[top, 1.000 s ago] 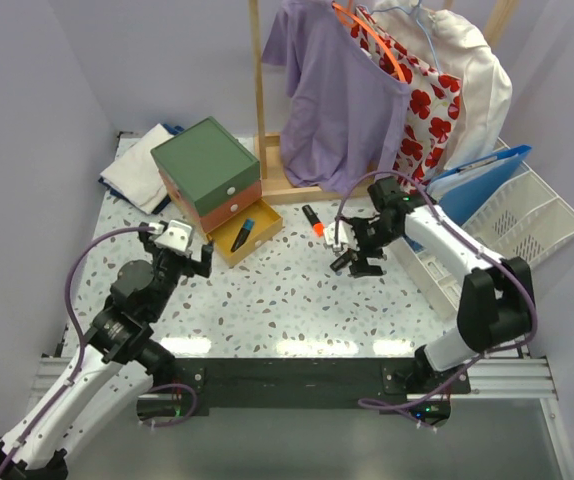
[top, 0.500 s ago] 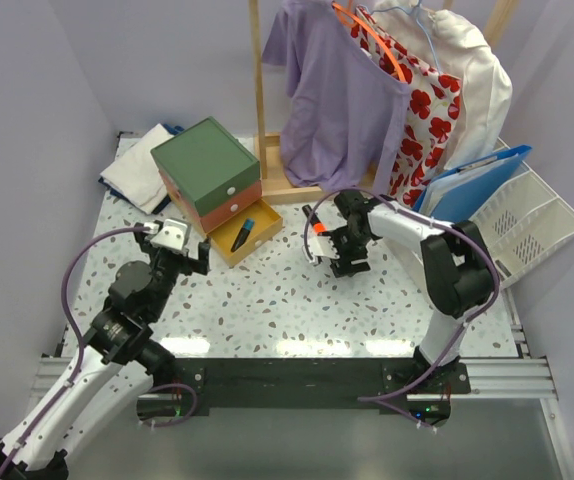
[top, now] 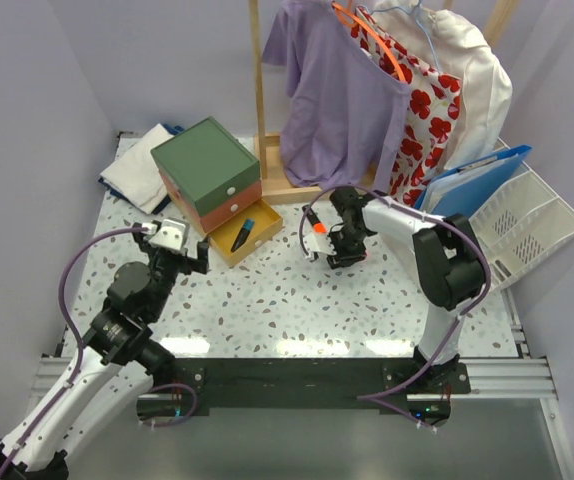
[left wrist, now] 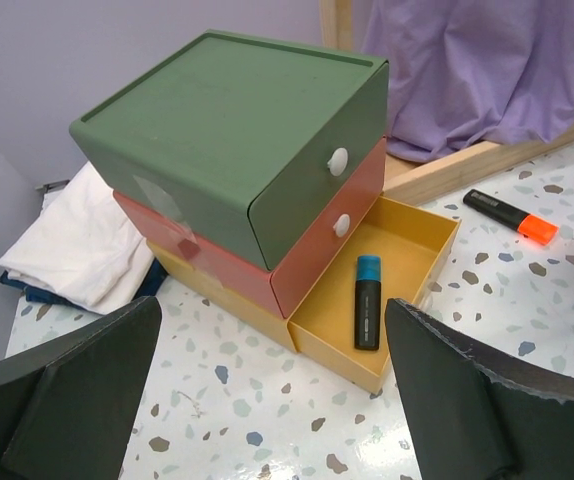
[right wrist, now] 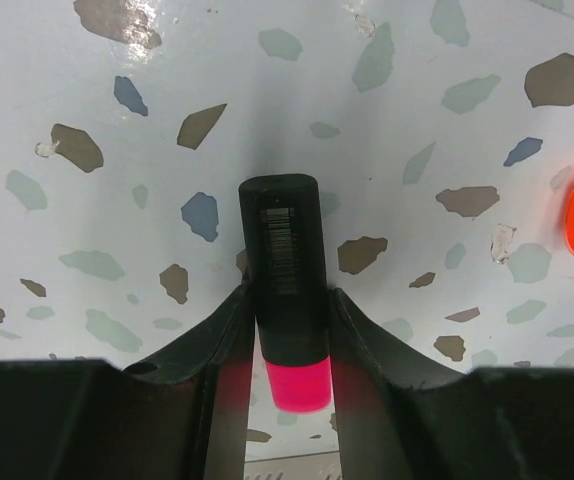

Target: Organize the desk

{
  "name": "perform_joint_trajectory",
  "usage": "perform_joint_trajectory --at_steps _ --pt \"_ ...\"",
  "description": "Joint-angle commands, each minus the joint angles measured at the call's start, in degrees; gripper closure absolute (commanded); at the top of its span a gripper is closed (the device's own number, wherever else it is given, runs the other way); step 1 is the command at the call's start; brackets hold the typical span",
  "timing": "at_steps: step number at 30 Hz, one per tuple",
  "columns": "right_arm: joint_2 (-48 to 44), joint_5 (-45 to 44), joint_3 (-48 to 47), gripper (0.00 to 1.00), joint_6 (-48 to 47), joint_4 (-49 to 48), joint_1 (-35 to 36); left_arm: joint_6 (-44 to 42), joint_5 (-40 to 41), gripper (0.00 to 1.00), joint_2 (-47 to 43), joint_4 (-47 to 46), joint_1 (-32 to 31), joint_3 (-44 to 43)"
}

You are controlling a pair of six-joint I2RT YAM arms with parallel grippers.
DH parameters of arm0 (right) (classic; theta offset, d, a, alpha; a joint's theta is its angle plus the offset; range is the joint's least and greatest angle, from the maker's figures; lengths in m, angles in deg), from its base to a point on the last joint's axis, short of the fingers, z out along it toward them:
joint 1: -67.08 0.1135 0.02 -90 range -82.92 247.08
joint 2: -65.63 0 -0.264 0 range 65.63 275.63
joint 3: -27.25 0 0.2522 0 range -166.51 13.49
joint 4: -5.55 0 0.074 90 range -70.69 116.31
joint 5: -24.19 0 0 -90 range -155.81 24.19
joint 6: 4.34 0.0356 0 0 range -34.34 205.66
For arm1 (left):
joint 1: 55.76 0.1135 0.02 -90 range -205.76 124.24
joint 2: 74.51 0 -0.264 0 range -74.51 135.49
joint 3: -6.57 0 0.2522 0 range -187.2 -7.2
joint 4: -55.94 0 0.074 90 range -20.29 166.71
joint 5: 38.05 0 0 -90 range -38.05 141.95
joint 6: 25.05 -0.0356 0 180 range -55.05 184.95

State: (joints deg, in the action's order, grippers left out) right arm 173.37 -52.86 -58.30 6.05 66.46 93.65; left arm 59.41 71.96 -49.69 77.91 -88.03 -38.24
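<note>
On the speckled white desk (top: 287,300) lies a black marker with a pink cap (right wrist: 282,260). My right gripper (right wrist: 287,295) is shut on it, one finger pressing each side of the barrel; in the top view the gripper (top: 329,245) hides it. Just beside it lies an orange-capped marker (top: 316,224) (left wrist: 512,213). A stacked drawer box (top: 205,165) has its yellow bottom drawer (left wrist: 407,250) pulled out, with a blue-capped marker (left wrist: 367,300) inside. My left gripper (top: 179,256) (left wrist: 272,303) hovers open in front of that drawer, holding nothing.
Folded white cloth (top: 137,170) lies left of the box. A wooden rack with a purple shirt (top: 332,90) and other hung clothes stands at the back. At the right, a blue folder (top: 477,180) sits in a white file tray (top: 542,215).
My right gripper moved left toward the orange-capped marker, came down to the desk and closed on the pink-capped marker. The left arm stayed put.
</note>
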Motion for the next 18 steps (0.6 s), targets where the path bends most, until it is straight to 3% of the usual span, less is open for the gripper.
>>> perform_joint_trajectory --at_steps 1,4,8,11,18 --pt "2.65 0.14 -1.51 0.88 3.93 1.18 0.15 0.18 1.17 0.0 -0.74 -2.85 0.28 0.02" --pt "1.77 1.2 -2.74 1.0 9.64 1.01 1.38 0.27 1.43 0.0 -0.91 -2.85 0.28 0.11" --pt "-1.65 0.33 -5.72 1.0 19.56 1.01 5.59 0.09 1.96 0.0 -1.18 -3.02 0.28 0.11" --pt "-2.45 -5.54 -9.4 1.0 23.09 1.8 10.6 0.09 3.01 0.0 -1.61 -2.93 0.28 0.02" --pt "-0.87 -14.95 -23.12 1.0 24.24 2.95 21.15 0.09 9.69 0.0 -4.6 -3.2 0.28 0.55"
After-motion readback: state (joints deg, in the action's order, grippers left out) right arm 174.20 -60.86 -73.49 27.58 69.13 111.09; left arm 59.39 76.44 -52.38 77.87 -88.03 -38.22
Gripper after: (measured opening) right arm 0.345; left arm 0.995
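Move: The pink highlighter, still on the tabletop, is already pinched in the right fingers; the open yellow drawer it heads for lies some 24 cm to that hand's left, 7 cm ahead and a couple of centimetres higher. The orange highlighter lies about 10 cm ahead and 8 cm left of the right hand, the drawer chest some 17 cm ahead and 33 cm left. From the left hand the drawer is roughly 14 cm ahead, 10 cm right and 22 cm below. The pink highlighter, kept pinched between the right fingertips, lifts off the table and is carried left towards the open yellow drawer, gathering speed: about 11 cm left and 6–7 cm up. The right wrist first twists up to 10 degrees clockwise almost on the spot, then eases partly back as the fingertips swing slightly forward. The empty left hand, wide open, edges about 2 cm left and up, away from the drawer. ##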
